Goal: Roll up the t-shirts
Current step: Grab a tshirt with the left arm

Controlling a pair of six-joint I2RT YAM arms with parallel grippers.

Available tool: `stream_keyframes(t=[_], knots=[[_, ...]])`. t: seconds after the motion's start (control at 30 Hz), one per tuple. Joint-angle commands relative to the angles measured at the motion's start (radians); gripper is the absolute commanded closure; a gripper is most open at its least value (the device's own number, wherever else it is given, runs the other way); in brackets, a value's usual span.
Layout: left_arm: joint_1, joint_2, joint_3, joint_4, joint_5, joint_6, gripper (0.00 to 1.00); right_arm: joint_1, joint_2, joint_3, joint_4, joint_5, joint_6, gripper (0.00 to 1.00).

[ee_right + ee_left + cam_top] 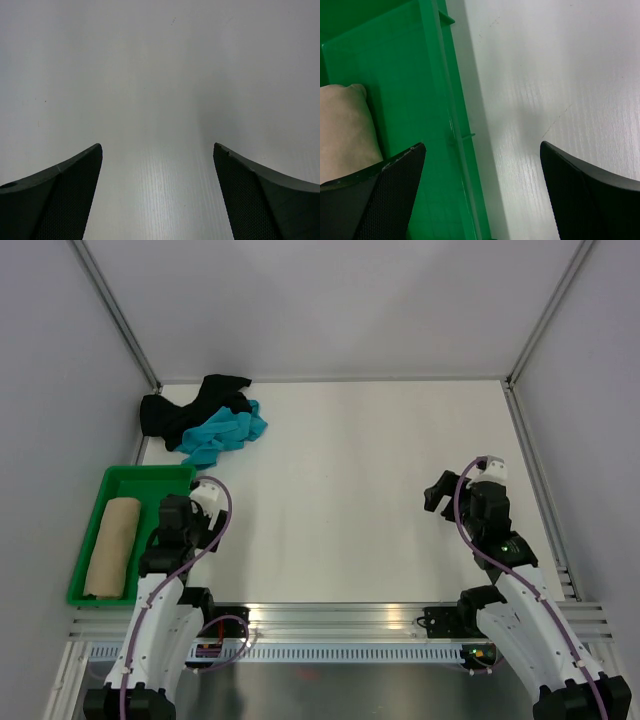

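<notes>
A beige-tan t-shirt (113, 545), rolled into a cylinder, lies in the left part of the green tray (150, 476); its end shows in the left wrist view (342, 130). A black t-shirt (190, 407) and a bright teal t-shirt (226, 430) lie crumpled together at the table's far left corner. My left gripper (187, 508) is open and empty above the tray's right rim (451, 115). My right gripper (440, 492) is open and empty over bare white table on the right.
The green tray sits at the near left table edge. Grey walls close the table at the back and sides. An aluminium rail (340, 620) runs along the near edge by the arm bases.
</notes>
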Motion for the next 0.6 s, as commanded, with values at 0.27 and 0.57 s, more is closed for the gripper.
stream_keyframes(t=[0.27, 0.57], knots=[[-0.003, 0.264, 0.394, -0.046, 0.166, 0.079, 0.00, 0.003, 0.014, 0.120, 0.101, -0.157, 0.110, 0.02], [-0.130, 0.958, 0.822, 0.007, 0.102, 0.065, 0.00, 0.003, 0.169, 0.178, 0.231, -0.308, 0.051, 0.02]])
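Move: The turquoise t-shirt lies about 24 cm ahead of the left hand and 4 cm to its right, some 7 cm lower. The black t-shirt lies 30 cm ahead and 1 cm to the left; the green tray's middle is 15 cm to the left and 2 cm back. From the right hand, the turquoise t-shirt is roughly 19 cm ahead and 55 cm left, 12 cm below. Left hand, open, arcs up and forward about 16 cm towards the turquoise t-shirt; open right hand rises leftward. ##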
